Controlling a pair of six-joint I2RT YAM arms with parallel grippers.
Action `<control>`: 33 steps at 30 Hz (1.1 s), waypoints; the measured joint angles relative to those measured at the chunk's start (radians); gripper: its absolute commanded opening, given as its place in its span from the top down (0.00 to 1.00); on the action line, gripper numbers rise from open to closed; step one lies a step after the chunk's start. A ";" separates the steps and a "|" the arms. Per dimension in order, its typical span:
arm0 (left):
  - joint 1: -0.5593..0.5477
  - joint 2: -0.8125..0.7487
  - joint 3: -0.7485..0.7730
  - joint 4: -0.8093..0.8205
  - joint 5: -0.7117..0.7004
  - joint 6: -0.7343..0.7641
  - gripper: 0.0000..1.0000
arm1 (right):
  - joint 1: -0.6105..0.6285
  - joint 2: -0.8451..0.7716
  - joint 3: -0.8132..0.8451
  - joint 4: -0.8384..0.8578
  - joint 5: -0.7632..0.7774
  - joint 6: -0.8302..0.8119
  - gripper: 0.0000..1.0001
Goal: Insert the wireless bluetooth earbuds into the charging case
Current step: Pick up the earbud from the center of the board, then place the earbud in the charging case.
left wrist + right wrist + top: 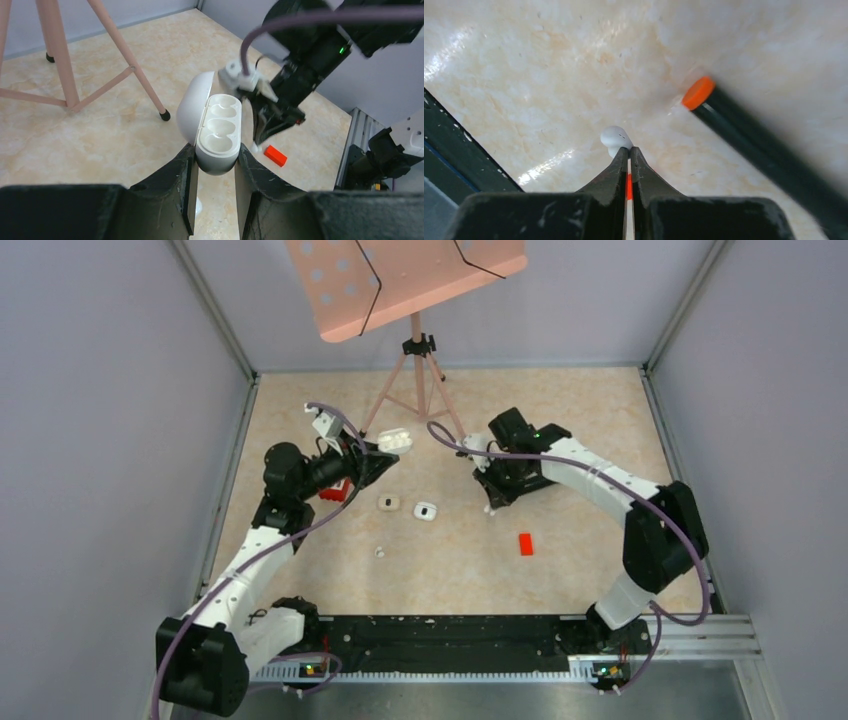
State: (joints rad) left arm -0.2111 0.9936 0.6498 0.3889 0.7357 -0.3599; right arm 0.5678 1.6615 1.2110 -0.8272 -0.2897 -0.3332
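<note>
My left gripper (383, 453) (216, 159) is shut on an open white charging case (218, 136) (396, 442), held off the table with its lid (192, 106) swung back and both wells empty. In the right wrist view, my right gripper (629, 150) is shut, its tips pinching a white earbud (615, 136) just above the table. Seen from above, that gripper (489, 502) and earbud (489, 509) sit right of the case. From the left wrist view they (256, 148) hang just beyond the case. Another earbud (380, 552) lies loose on the table.
Two more small cases (388, 503) (425, 511) sit mid-table. A red block (526, 544) (275, 155) lies to the right, and another red piece (336, 490) lies under the left arm. A pink tripod (415, 380) stands at the back. A dark rod with an orange tip (698, 92) crosses the right wrist view.
</note>
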 measured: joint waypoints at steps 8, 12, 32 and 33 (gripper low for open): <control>-0.022 0.058 0.005 -0.025 0.101 0.118 1.00 | 0.046 -0.169 0.307 -0.052 0.071 -0.220 1.00; -0.050 0.088 0.023 -0.049 0.132 0.159 1.00 | 0.145 -0.190 0.460 -0.051 0.127 -0.297 1.00; -0.084 0.111 0.069 -0.050 0.165 0.152 1.00 | 0.330 -0.056 0.625 -0.081 0.205 -0.437 1.00; -0.084 0.111 0.069 -0.049 0.165 0.149 1.00 | 0.335 -0.056 0.625 -0.082 0.204 -0.442 1.00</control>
State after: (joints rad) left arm -0.2955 1.1046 0.7185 0.3397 0.9005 -0.2111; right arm 0.9028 1.6054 1.8362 -0.9089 -0.0853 -0.7753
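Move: The right hand already pinches the earbud, some 5 cm above the table. The open case in the left fingers lies about 19 cm to its left, 5 cm farther out and 20 cm higher. Below the right hand's way stands the white case, 14 cm left and 4 cm ahead; the red block is 8 cm right and 4 cm back. From the left hand, the earbud is about 20 cm right, 4 cm back and 20 cm below. Sweep the right gripper steeply up, about 25 cm, and on to the left some 12 cm towards the open case, easing down a little at the end. Keep the earbud pinched while swinging the fingers from pointing down to forward and left. Meanwhile bring the left gripper, still holding the case, about 4 cm right and slightly back and down, turning some 15 degrees clockwise. ##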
